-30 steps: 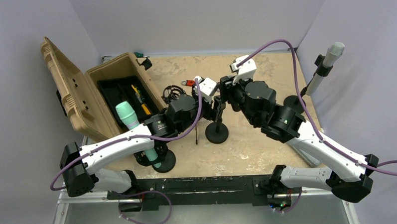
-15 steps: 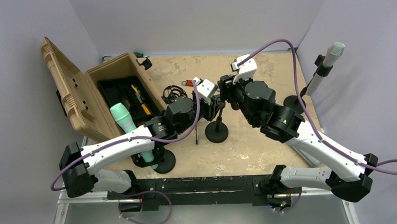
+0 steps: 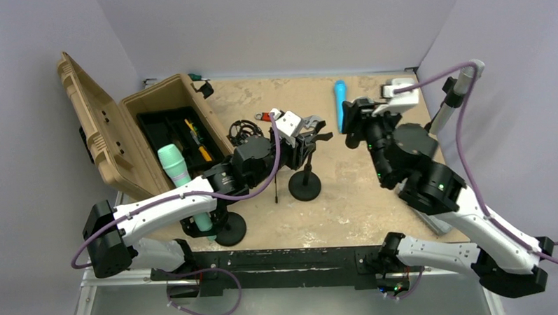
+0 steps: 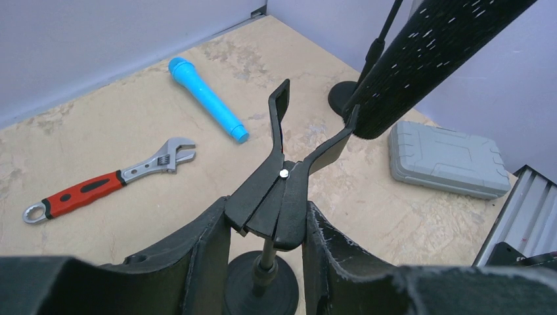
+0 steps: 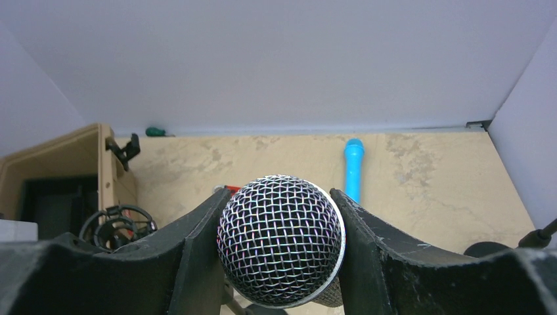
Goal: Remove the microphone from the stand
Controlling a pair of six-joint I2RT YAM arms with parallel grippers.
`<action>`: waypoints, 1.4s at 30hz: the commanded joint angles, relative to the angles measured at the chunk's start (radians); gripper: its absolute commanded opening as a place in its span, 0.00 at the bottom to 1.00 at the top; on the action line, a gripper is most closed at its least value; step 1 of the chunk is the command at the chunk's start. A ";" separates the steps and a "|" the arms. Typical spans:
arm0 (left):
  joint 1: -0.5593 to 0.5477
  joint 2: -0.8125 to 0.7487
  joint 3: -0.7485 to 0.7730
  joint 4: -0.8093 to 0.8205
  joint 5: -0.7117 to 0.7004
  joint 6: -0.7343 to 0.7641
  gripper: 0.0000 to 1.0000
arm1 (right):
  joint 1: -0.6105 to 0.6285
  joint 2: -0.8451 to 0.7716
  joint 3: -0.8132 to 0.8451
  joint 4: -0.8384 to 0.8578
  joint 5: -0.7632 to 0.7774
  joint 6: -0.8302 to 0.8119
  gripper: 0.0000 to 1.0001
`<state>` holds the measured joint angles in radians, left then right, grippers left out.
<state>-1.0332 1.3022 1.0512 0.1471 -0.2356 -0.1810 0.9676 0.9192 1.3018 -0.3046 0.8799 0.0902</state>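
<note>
The black microphone (image 5: 281, 239) with a silver mesh head is clamped between my right gripper's (image 5: 280, 198) fingers. Its black body (image 4: 420, 59) hangs above and right of the stand clip (image 4: 281, 190), with the tail end at the clip's right prong. The clip's prongs stand spread apart and hold nothing. My left gripper (image 4: 269, 226) is shut on the clip's rear handles, above the stand's round black base (image 3: 304, 188). In the top view my right gripper (image 3: 352, 123) is right of the clip (image 3: 314, 132) and my left gripper (image 3: 305, 141).
A blue microphone (image 3: 339, 103) and a red-handled wrench (image 4: 98, 187) lie on the table behind. A green microphone (image 3: 175, 164) stands near left, a white one (image 3: 463, 81) far right. An open tan case (image 3: 121, 135) is left, a grey box (image 4: 446, 161) right.
My right gripper has moved right and away from the clip with the microphone in it. The clip now holds nothing. My left gripper stays on the clip.
</note>
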 commanded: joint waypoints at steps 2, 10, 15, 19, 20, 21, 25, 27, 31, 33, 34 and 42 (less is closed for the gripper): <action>0.007 -0.017 0.046 -0.067 0.019 -0.018 0.01 | 0.001 0.012 0.078 -0.032 0.146 0.027 0.00; 0.007 -0.016 0.161 -0.235 0.044 -0.069 0.58 | -0.137 0.110 0.009 -0.151 0.155 0.146 0.00; 0.008 -0.038 0.198 -0.280 0.081 -0.074 0.80 | -0.372 0.196 -0.006 -0.159 -0.065 0.175 0.00; 0.009 -0.053 0.244 -0.350 0.114 -0.068 0.91 | -0.464 0.300 0.012 -0.167 -0.134 0.183 0.00; 0.009 -0.055 0.262 -0.376 0.118 -0.067 0.92 | -0.486 0.337 0.020 -0.167 -0.156 0.185 0.00; 0.009 -0.060 0.282 -0.407 0.127 -0.063 0.92 | -0.509 0.366 0.034 -0.168 -0.177 0.187 0.00; 0.011 -0.099 0.365 -0.516 0.174 -0.029 0.92 | -0.583 0.485 0.088 -0.164 -0.243 0.189 0.00; 0.012 -0.124 0.432 -0.590 0.190 -0.003 0.92 | -0.611 0.548 0.132 -0.162 -0.259 0.188 0.00; 0.012 -0.205 0.545 -0.705 0.204 -0.005 0.92 | -0.662 0.717 0.229 -0.166 -0.295 0.184 0.00; 0.012 -0.271 0.569 -0.738 0.197 0.004 0.92 | -0.676 0.801 0.291 -0.175 -0.308 0.184 0.00; 0.012 -0.298 0.583 -0.757 0.187 0.017 0.93 | -0.679 0.842 0.323 -0.176 -0.312 0.181 0.00; 0.012 -0.498 0.590 -0.824 0.037 0.165 0.94 | -0.749 1.151 0.605 -0.179 -0.336 0.166 0.00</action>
<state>-1.0279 0.8757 1.6871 -0.6373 -0.1020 -0.1154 0.2577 1.9915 1.7607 -0.4992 0.5758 0.2642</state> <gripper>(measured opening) 0.935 0.507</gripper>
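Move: The right hand already holds the black microphone by its head, clear of the clip; the free spot it is taken to lies about 28 cm ahead, 10 cm right and 42 cm below. The blue microphone is some 6 cm left of that spot, the wrench about 26 cm left of it. The emptied stand clip is roughly 12 cm left of the right hand, level ahead and 14 cm lower; it sits right at the left fingers, about 2 cm ahead and 2 cm right. The right hand keeps its grip on the black microphone and, after a small swing right and up, carries it forward and down about 27 cm each way, drifting right, towards the bare table just right of the blue microphone, while the wrist tips down some 40 degrees and turns clockwise. The left hand opens wide and lets go of the stand at its clip, eases back a little, then speeds up and away to the left and back, ending about 24 cm higher. ##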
